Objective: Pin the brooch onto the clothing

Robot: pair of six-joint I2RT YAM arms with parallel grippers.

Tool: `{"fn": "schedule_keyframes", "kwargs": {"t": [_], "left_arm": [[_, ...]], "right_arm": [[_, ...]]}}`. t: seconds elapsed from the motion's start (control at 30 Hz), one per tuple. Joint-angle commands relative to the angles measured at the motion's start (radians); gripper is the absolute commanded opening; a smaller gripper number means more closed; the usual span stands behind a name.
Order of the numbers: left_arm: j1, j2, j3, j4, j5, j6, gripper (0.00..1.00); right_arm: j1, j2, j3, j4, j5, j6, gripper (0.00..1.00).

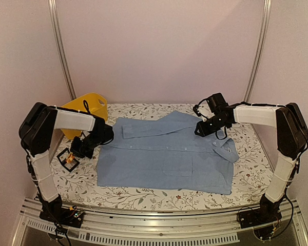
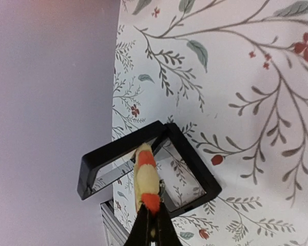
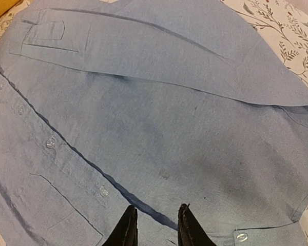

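Observation:
My left gripper (image 2: 153,214) is shut on the brooch (image 2: 146,177), a yellow and orange-red flower seen edge-on, held just above the small black square box (image 2: 197,166). In the top view the left gripper (image 1: 75,152) is at the table's left side, over the box (image 1: 65,157) and left of the clothing (image 1: 164,154). The clothing is a light blue button-up shirt lying flat in the middle of the table. My right gripper (image 3: 155,209) hangs open above the shirt (image 3: 169,102), near its button placket, with nothing between its fingers. It hovers by the collar end (image 1: 201,129) in the top view.
A yellow plastic basin (image 1: 88,109) stands at the back left, behind the left arm. The floral tablecloth (image 1: 251,174) shows around the shirt. The table's left edge (image 2: 113,154) runs right beside the black box.

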Motion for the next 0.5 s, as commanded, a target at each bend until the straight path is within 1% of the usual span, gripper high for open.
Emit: {"fn": "schedule_keyframes", "kwargs": {"t": [0.0,0.07,0.2,0.23,0.3,0.33,0.4,0.47], "left_arm": [[-0.107,-0.092,0.153,-0.119,0.005,-0.045,0.00],[-0.160,-0.098,0.226,-0.167,0.011,-0.038,0.00],[-0.239,-0.131,0.349,-0.167,0.036,0.029,0.00],[-0.258,-0.135,0.383,-0.163,0.047,0.053,0.00],[-0.303,-0.141,0.453,-0.112,0.069,0.159,0.00],[-0.333,-0.154,0.477,-0.038,0.109,0.245,0.00],[-0.364,-0.201,0.488,0.165,0.219,0.414,0.00],[-0.373,-0.257,0.458,0.388,0.373,0.519,0.00]], "right_arm": [[0.001,-0.032,0.019,0.003,-0.021,-0.007,0.26],[0.001,-0.039,0.038,-0.005,-0.033,-0.005,0.26],[0.001,-0.079,0.068,-0.018,-0.046,-0.013,0.26],[0.001,-0.089,0.074,-0.018,-0.051,-0.019,0.26],[0.000,-0.121,0.083,-0.018,-0.083,-0.032,0.26],[0.001,-0.139,0.085,-0.015,-0.111,-0.040,0.27],[0.001,-0.182,0.079,0.003,-0.187,-0.069,0.28],[0.000,-0.228,0.060,0.033,-0.256,-0.101,0.30]]}}
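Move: The brooch is already pinched in the left fingers, just above its open black case, whose middle is about 2 cm to their left and 4 cm below. The shirt's middle lies some 44 cm to the left hand's right, with the sleeve cuff 13 cm ahead and 22 cm right; the yellow basket is about 21 cm straight ahead. From the right hand, the shirt's middle is roughly 11 cm back, 19 cm left and 8 cm below. Rightward and up in one quick sweep, the left arm carries the still-pinched brooch away from the case and over the shirt's near-left edge, about 18 cm right, 12 cm up and some 6 cm forward, the fingers swinging clockwise to point more forward and steeper down. The empty right hand, after a short hold, rises about 8 cm above the shirt, its fingers keeping their small gap. ##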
